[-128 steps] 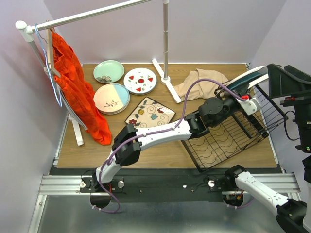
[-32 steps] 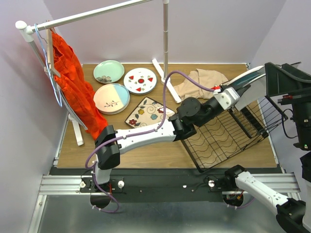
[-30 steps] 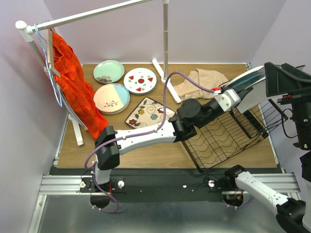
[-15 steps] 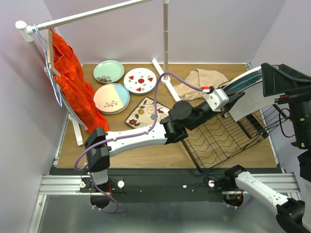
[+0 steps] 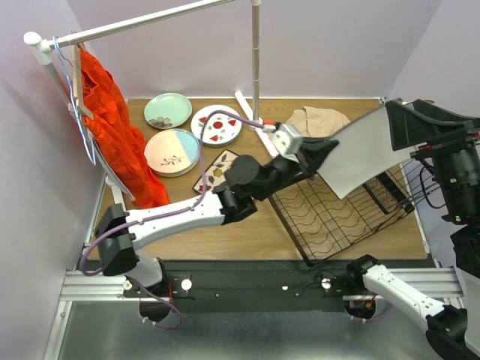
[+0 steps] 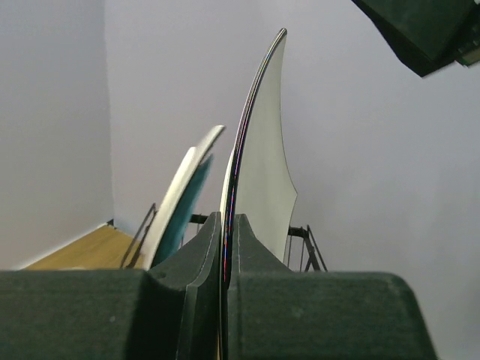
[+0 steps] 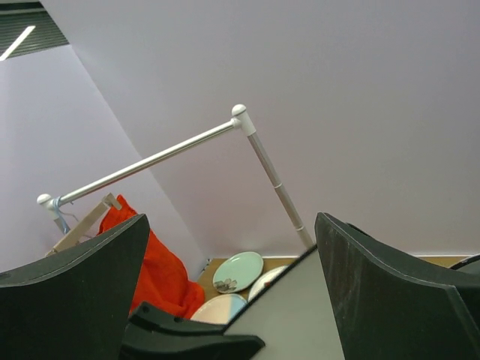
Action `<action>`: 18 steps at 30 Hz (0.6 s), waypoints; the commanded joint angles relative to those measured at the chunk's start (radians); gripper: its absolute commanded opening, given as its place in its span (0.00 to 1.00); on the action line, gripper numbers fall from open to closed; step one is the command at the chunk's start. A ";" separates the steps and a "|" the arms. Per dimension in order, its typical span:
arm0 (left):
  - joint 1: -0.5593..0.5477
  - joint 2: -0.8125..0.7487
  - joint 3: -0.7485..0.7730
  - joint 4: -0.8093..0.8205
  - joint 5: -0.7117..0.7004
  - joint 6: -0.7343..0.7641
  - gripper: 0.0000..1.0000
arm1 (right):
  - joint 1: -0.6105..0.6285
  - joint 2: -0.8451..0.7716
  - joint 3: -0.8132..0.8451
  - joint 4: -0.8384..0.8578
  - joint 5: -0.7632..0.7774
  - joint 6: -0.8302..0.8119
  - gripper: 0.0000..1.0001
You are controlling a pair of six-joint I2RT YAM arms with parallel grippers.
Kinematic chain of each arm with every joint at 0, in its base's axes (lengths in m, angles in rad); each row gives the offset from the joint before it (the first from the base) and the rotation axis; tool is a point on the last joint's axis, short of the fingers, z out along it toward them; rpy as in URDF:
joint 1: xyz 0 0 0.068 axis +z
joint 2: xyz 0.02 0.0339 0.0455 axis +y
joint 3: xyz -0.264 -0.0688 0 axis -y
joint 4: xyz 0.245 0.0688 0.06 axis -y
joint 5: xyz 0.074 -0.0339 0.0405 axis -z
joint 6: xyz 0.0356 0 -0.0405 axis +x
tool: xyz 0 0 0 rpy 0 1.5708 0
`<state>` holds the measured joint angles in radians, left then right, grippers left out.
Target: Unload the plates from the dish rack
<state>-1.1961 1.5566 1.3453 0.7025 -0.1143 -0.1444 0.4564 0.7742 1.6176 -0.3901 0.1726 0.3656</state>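
Note:
My left gripper [image 5: 319,155] is shut on the edge of a plain white square plate [image 5: 361,155], held in the air above the black wire dish rack [image 5: 330,221]. In the left wrist view the plate [image 6: 264,169] stands edge-on between the fingers [image 6: 196,259]; behind it a white plate and a teal one [image 6: 182,204] lean in the rack. My right gripper [image 5: 420,126] hangs open high at the right, just past the held plate's far edge. On the table lie a pale green plate [image 5: 168,110], a red-spotted plate [image 5: 217,124], a pink-and-blue plate [image 5: 172,151] and a floral square plate [image 5: 214,174], partly under my left arm.
A beige cloth [image 5: 319,120] lies behind the rack. The white clothes rail [image 5: 256,60] stands at the back, with an orange garment [image 5: 112,131] hanging at the left. From the right wrist, the pale green plate [image 7: 238,271] and the rail [image 7: 150,161] show between the open fingers.
My left arm has drawn the white plate up and left out of the rack's slots, and its flat face now shows from above. The right gripper stayed open.

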 commanded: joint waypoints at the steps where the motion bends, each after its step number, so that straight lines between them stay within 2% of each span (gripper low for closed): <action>1: 0.076 -0.203 -0.087 0.173 -0.082 -0.181 0.00 | -0.001 0.042 -0.015 0.008 -0.096 0.012 1.00; 7: 0.237 -0.374 -0.240 0.077 -0.032 -0.380 0.00 | -0.001 0.120 0.010 0.008 -0.160 0.038 1.00; 15: 0.375 -0.604 -0.382 -0.106 -0.082 -0.466 0.00 | -0.001 0.290 -0.039 0.017 -0.373 0.177 0.99; 18: 0.418 -0.702 -0.448 -0.136 -0.128 -0.503 0.00 | -0.001 0.329 -0.111 0.090 -0.448 0.251 0.97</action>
<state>-0.8215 1.0206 0.9302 0.4580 -0.1692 -0.5144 0.4564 1.0420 1.5974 -0.3779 -0.1078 0.4892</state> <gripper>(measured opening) 0.131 0.990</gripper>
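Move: The plain square plate in the left fingers is being taken to the flowered square plate on the table, some 22 cm left of this hand, 17 ahead and 45 below. Beyond lie the two-tone plate, about 44 left and 30 ahead, and the red-patterned plate, 28 left and 42 ahead; the rack tray is 19 right and 12 ahead. From the right hand, the held plate's middle is roughly 7 ahead, 7 left and 8 below. The plain square plate, still pinched by its edge, is carried away from the rack by the left hand, some 20 cm left and about 7 forward, sinking slightly late on, while those fingers swing counter-clockwise and dip some 25 degrees. Behind it the empty right hand follows wide open, about 10 cm left, 9 forward and 7 down, turning counter-clockwise and tipping down. ##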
